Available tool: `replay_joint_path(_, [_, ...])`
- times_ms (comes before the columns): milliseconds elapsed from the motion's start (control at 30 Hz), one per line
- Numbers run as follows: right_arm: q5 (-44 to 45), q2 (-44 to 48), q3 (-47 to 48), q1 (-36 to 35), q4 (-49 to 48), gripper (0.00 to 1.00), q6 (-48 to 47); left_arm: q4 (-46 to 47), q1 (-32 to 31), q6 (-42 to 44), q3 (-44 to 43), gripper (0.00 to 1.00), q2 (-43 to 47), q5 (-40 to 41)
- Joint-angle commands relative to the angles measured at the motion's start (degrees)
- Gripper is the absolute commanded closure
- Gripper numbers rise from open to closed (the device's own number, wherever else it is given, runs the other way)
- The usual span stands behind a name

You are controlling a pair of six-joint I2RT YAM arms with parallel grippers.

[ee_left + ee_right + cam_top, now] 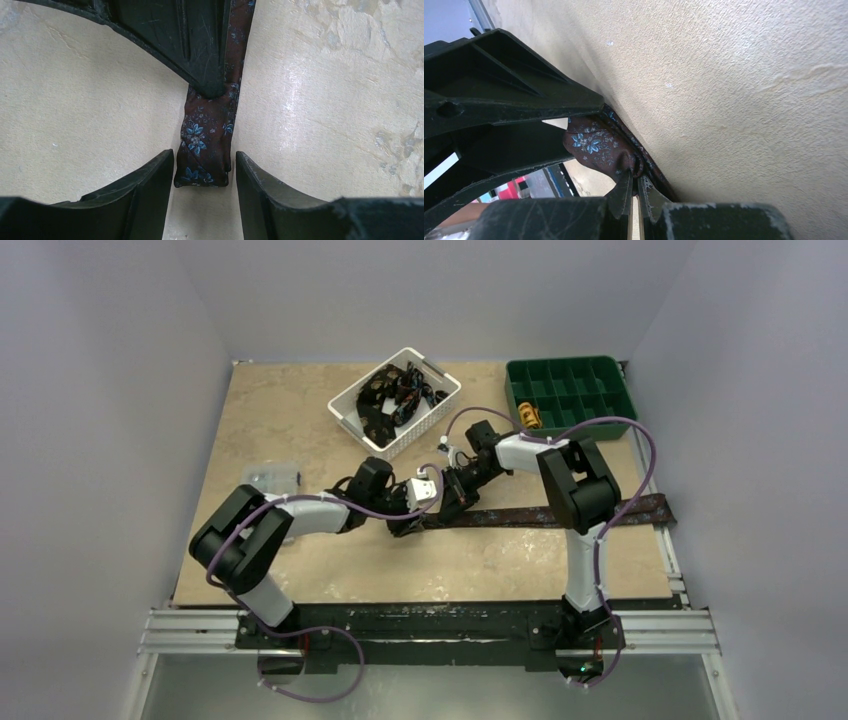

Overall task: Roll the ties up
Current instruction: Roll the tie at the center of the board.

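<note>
One tie [540, 515], dark brown with small blue flowers, lies stretched across the table from the middle to the right edge. Its left end is folded over on itself [205, 135]. My left gripper [204, 155] is open, with a finger on each side of that folded end and a thin gap to the cloth. My right gripper [635, 175] is shut on the tie just behind the fold [594, 142], pinching the fabric at its tips. In the left wrist view one of the right gripper's fingers [190, 45] presses down on the tie. Both grippers meet at the table's middle [428, 512].
A white basket [440, 415] holding dark bundles stands at the back centre. A green compartment tray [570, 390] with a small yellow thing [528, 416] in it sits at the back right. A clear plastic bag [270, 477] lies at the left.
</note>
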State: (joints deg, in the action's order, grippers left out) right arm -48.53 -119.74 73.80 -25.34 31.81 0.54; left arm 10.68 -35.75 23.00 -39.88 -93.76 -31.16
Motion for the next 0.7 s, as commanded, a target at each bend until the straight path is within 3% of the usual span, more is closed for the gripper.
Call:
replay_joint_path(0, [8.0, -1.61, -1.86, -0.02, -3.34, 1.0, -2.19, 3.19, -0.01, -0.52, 0.02, 0.53, 1.19, -2.68])
replay_joint_path(300, [8.28, -1.68, -2.27, -0.04, -4.05, 1.0, -2.09, 6.26, -2.26, -5.37, -2.68, 0.71, 2.08, -3.69])
replay_joint_path(667, [6.86, -1.52, -2.34, -0.04, -4.47, 1.0, -1.69, 6.79, -4.96, -5.99, -7.98, 0.71, -5.6, -0.69])
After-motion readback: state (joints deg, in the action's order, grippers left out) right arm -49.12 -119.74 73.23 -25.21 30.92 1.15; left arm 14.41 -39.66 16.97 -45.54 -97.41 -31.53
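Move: The tie's folded left end lies between the left hand's open fingertips, its middle about 1 cm to that hand's right and 1 cm below. Some 6 cm to the left hand's right, the right fingers already pinch the tie, with that left end about 5 cm to their left. The white basket stands about 26 cm ahead of the left hand and 4 cm to its left; the clear box is roughly 28 cm left and 10 cm ahead. The tie's loose end is gripped at its two edges as the left fingers narrow from half open to about a third, then lifted and carried over towards the right hand's pinch: up about 2.5 cm, then mostly rightwards, some 4.5 cm in all, with the wrist tilting only slightly. The right hand stays put, still pinching the tie shut-fingered near the board. ##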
